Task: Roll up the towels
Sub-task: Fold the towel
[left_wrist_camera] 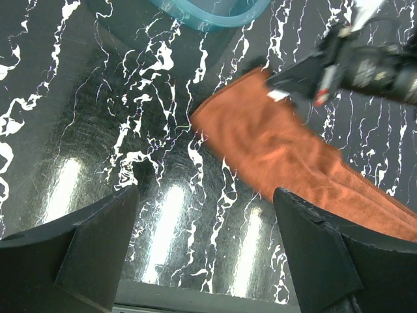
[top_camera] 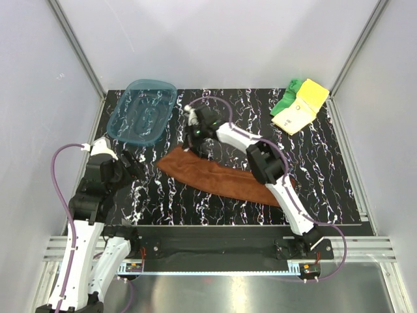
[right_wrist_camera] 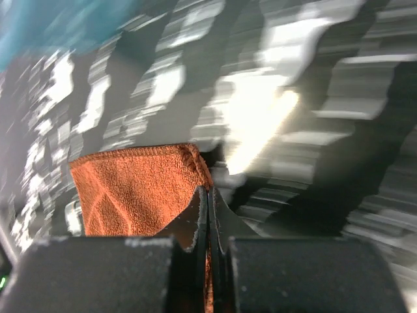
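Observation:
The rust-brown towel [top_camera: 215, 176] lies folded into a long strip across the middle of the dark marbled table. My right gripper [top_camera: 191, 147] is at its far left corner, shut on the towel's edge [right_wrist_camera: 137, 189], and orange cloth shows between the closed fingers [right_wrist_camera: 210, 195]. The left wrist view shows that gripper [left_wrist_camera: 290, 79] at the towel's corner [left_wrist_camera: 287, 156]. Over bare table left of the towel, my left gripper [top_camera: 133, 163] is open with nothing between its fingers [left_wrist_camera: 205, 195]. At the far right corner the pale yellow towel [top_camera: 300, 111] and the green towel [top_camera: 287, 98] lie together.
A translucent teal tray [top_camera: 142, 112] stands empty at the far left of the table, just beyond both grippers; its rim [left_wrist_camera: 208, 16] shows in the left wrist view. Grey walls enclose the table on three sides.

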Available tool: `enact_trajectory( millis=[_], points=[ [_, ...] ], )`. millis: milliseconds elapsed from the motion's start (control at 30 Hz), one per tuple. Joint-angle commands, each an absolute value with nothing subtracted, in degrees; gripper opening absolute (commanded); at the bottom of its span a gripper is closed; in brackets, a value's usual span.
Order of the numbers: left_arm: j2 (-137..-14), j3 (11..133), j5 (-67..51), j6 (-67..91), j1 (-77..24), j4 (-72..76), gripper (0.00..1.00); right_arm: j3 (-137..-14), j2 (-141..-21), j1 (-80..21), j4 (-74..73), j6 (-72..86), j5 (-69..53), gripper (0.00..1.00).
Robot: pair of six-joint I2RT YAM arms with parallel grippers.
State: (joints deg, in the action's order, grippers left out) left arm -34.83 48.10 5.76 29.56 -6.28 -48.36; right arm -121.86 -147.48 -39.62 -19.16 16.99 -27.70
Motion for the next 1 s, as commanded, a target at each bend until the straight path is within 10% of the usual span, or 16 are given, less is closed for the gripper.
enact_trajectory(
  millis=[0,433,967],
  points=[
    [-34.19,47.55,4.83,28.56,-6.07,-45.88,0.89,-120.14,-144.23,-33.24,-23.2,18.01,-18.47,0.0],
    [-34.63,47.28,3.78,28.48,-6.06,-45.44,0.89,-148.78,-153.54,-19.0,-26.03,24.95,-13.29,0.0],
    [-35.77,47.02,3.34,28.56,-6.15,-45.35,0.89,-145.81,-154.34,-12.75,-15.47,36.12,13.7,0.0]
  ],
)
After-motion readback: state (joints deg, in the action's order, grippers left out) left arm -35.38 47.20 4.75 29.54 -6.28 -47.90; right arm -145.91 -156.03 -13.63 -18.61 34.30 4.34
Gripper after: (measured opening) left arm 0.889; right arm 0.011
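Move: The right hand has the brown towel's left end pinched low over the table; the bare far-edge spot short of the green towel lies about 28 cm ahead and 29 cm to its right. The green towel is about 24 cm ahead and 46 cm right, the yellow towel 20 cm ahead and 53 cm right, the blue tray 17 cm ahead and 20 cm left. From the idle left hand that spot is some 47 cm ahead, 49 cm right and 21 cm lower. With its fingers staying shut on the brown towel's left end, the right hand swings that end in a fast sweep forward and to the right, nearly 30 cm each way, away from the blue tray and towards the bare far edge of the table beside the green towel. It first skims low, then climbs to about 10 cm above its start before sinking some 3 cm near the far wall, while the wrist turns clockwise by roughly 60 degrees. ##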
